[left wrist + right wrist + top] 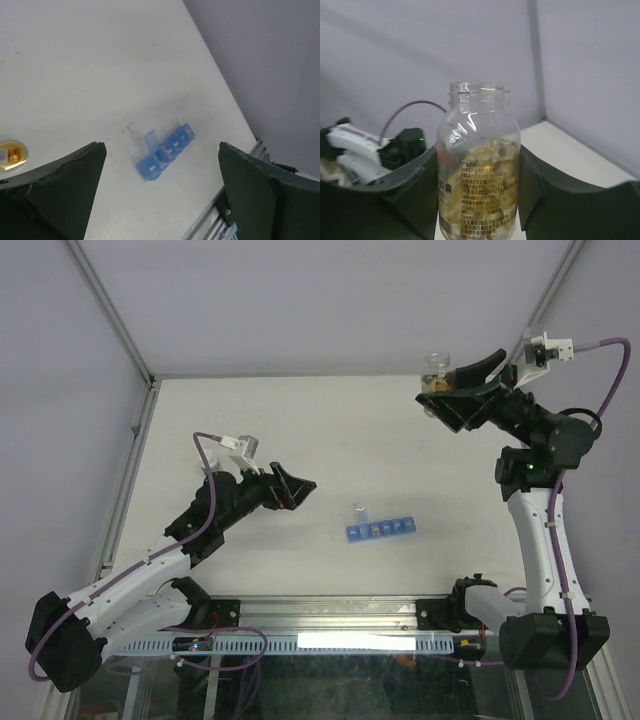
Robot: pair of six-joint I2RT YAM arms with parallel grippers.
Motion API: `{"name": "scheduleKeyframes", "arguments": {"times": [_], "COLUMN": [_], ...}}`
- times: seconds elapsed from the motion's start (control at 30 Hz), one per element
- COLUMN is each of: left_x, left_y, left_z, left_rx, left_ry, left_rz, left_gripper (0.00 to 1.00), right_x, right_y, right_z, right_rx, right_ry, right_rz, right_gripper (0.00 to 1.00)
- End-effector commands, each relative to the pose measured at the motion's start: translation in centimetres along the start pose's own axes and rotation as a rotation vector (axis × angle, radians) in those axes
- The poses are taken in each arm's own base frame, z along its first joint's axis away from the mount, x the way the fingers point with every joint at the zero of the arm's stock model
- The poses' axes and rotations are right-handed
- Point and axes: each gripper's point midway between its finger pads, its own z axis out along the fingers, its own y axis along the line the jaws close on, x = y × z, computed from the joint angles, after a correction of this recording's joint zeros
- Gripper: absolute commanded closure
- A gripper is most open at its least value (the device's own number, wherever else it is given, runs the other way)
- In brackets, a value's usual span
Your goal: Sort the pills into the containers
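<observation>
The containers are a blue pill-organiser strip [381,531] lying on the white table, with the lid of one compartment near its left end [358,511] standing up. My left gripper [299,490] hovers to its left, open and empty. In the left wrist view the strip [166,151] lies between and beyond the wide-apart fingers [65,185]. At the far right my right gripper [446,388] is shut on a clear uncapped bottle [436,371], held upright above the table. The right wrist view shows yellow softgel pills [487,155] filling this bottle [479,170].
A metal frame rail [128,455] borders the table on the left, and grey walls close the back and right. The near-edge rail [220,220] runs in front of the strip. My left arm [370,155] appears behind the bottle.
</observation>
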Motion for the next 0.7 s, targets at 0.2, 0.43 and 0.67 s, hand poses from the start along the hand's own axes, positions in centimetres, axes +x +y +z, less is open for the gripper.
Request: {"name": "scheduleKeyframes", "arguments": {"times": [0.2, 0.43, 0.67], "left_x": [-2.5, -1.8, -1.5], "left_y": [-10.3, -10.8, -11.0], "left_z": [-5.2, -5.3, -4.9], "left_rx": [0.627, 0.665, 0.676], "left_ry": [-0.168, -0.128, -0.103], "left_rz": [0.144, 0.148, 0.17], "left_gripper": [0.01, 0.01, 0.01], "right_x": [-8.1, -8.7, -8.8], "right_y": [7.0, 3.5, 1.4], "right_z": [-0.3, -0.2, 0.4], "right_rx": [-0.035, 0.046, 0.033], "right_ry": [-0.084, -0.165, -0.219], "right_rz": [-0.023, -0.087, 0.059], "right_gripper": [1.0, 1.0, 1.0]}}
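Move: Roughly 47 cm below the right hand, which already holds the open capsule bottle, the blue pill box lies about 4 cm back and 6 cm to its left; the bottle lid lies on the table about 3 cm ahead and 29 cm left of that hand. From the empty left hand the pill box is level and 17 cm right, 18 cm down; the white bottle is 14 cm ahead and 24 cm left. Keeping its grip on the capsule bottle high above the table, the right hand draws back about 11 cm while rising as much, then swings some 8 cm forward again and sinks slightly, the bottle's neck tipped back about 15 degrees. The left hand, fingers wide open and touching nothing, withdraws up, back and to the right, away from the lid, turning some 25 degrees clockwise and tipping up. ##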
